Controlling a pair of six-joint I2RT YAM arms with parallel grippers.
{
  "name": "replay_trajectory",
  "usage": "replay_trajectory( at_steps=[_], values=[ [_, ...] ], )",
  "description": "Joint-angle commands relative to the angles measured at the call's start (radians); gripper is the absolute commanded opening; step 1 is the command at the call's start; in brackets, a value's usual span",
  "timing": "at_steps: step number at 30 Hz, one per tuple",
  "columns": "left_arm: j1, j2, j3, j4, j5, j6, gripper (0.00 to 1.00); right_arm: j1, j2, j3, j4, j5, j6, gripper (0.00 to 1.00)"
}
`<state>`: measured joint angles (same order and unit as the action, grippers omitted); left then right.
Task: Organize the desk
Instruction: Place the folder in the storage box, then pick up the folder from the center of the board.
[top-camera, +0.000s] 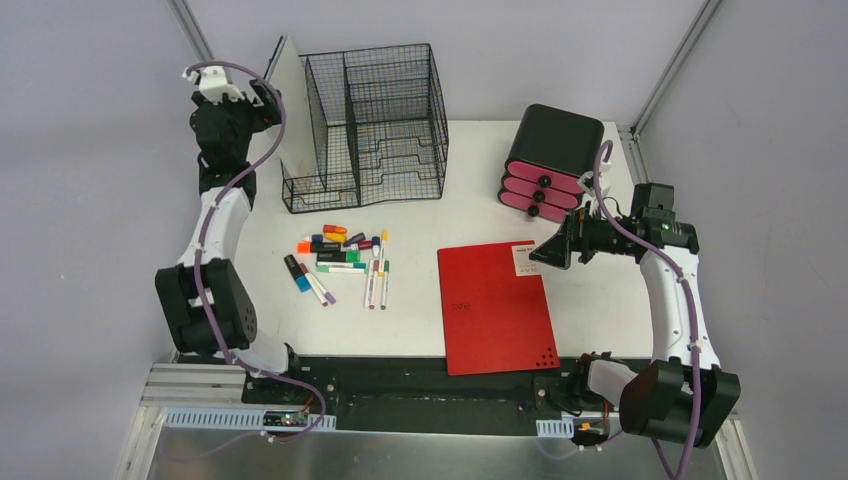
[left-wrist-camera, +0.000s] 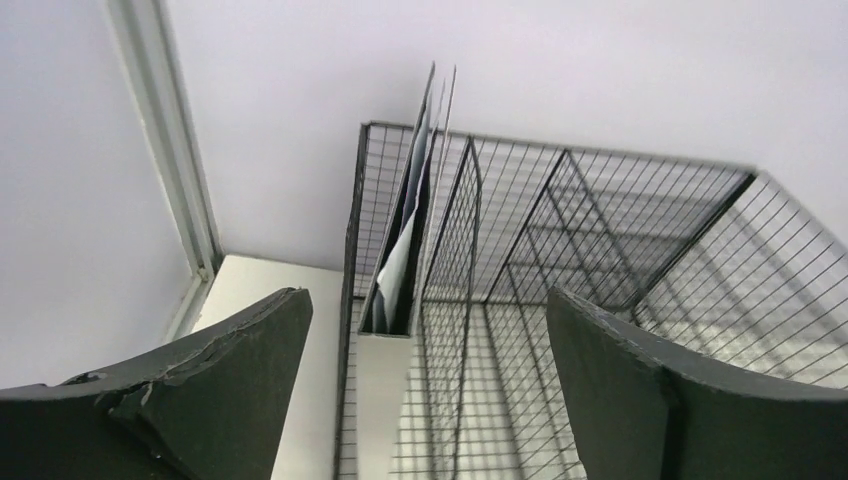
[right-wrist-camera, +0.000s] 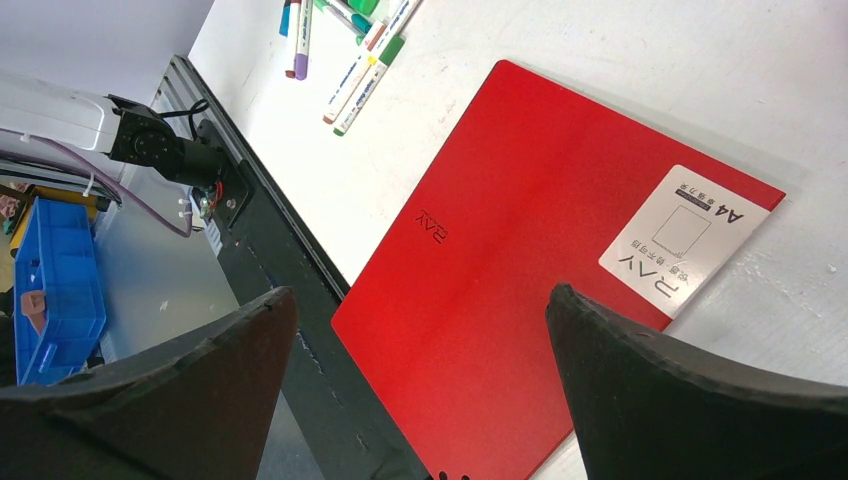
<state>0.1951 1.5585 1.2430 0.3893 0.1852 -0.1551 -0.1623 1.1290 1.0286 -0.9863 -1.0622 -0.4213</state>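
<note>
The white desk (top-camera: 400, 325) carries a black wire-mesh organizer (top-camera: 365, 125) at the back. A white folder (top-camera: 290, 105) stands upright in its leftmost slot. My left gripper (top-camera: 265, 100) hovers just left of that folder, open and empty. In the left wrist view the folder (left-wrist-camera: 400, 260) stands in its slot ahead of the spread jaws (left-wrist-camera: 430, 380). A red folder (top-camera: 495, 305) lies flat at the front. My right gripper (top-camera: 550, 250) hangs open above its far right corner, with the red folder (right-wrist-camera: 520, 270) below the gap (right-wrist-camera: 420, 390).
A heap of coloured markers (top-camera: 340, 255) lies in front of the organizer, left of the red folder. A black box with pink drawers (top-camera: 550, 160) stands at the back right. A black strip (top-camera: 420, 385) runs along the desk's front edge.
</note>
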Motion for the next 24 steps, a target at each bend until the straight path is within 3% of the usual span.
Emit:
replay_trajectory(
  at_steps=[1,8,12,17,24],
  values=[
    [-0.006,-0.138,-0.049,0.011,-0.135,-0.258,0.92,-0.003,-0.021,0.034,0.005,-0.017,-0.022,0.99],
    [-0.006,-0.176,-0.159,-0.037,0.057,-0.589,0.90,-0.003,-0.021,0.033,-0.001,-0.014,-0.030,0.99],
    [-0.014,-0.226,-0.283,-0.005,0.128,-0.703,0.90,-0.001,-0.014,0.027,-0.005,-0.001,-0.042,0.99],
    [-0.066,-0.323,-0.362,-0.061,0.194,-0.672,0.90,0.014,0.007,0.031,-0.022,0.042,-0.072,0.99],
    [-0.239,-0.439,-0.406,-0.243,0.231,-0.523,0.91,0.032,0.004,0.013,0.005,0.132,-0.096,0.99]
  ],
)
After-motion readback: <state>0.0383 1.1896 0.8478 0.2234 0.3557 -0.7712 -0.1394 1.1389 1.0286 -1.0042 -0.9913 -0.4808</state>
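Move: The emptied left gripper hangs by the front of the white folder, whose middle is about 8 cm ahead and some 20 cm lower, in the storage box's left bay; the box's middle is roughly 20 cm to the right and 3 cm ahead. The red folder, next to fetch, lies about 47 cm right, 35 cm back and 32 cm down, with the markers 14 cm right and 25 cm back on the table. From the right hand, the red folder is 8 cm left, 7 cm back and 20 cm below. With its fingers already free of the white folder and staying wide open, the left hand first draws back and rises about 4 cm, then dips well below its starting height while swinging right and back towards the red folder, climbing a little again at the end. It finishes some 13 cm farther right, 11 cm farther back and 6 cm lower, rolled nearly 40 degrees so its left side drops, with the fingertips tipped down and turned somewhat clockwise. ##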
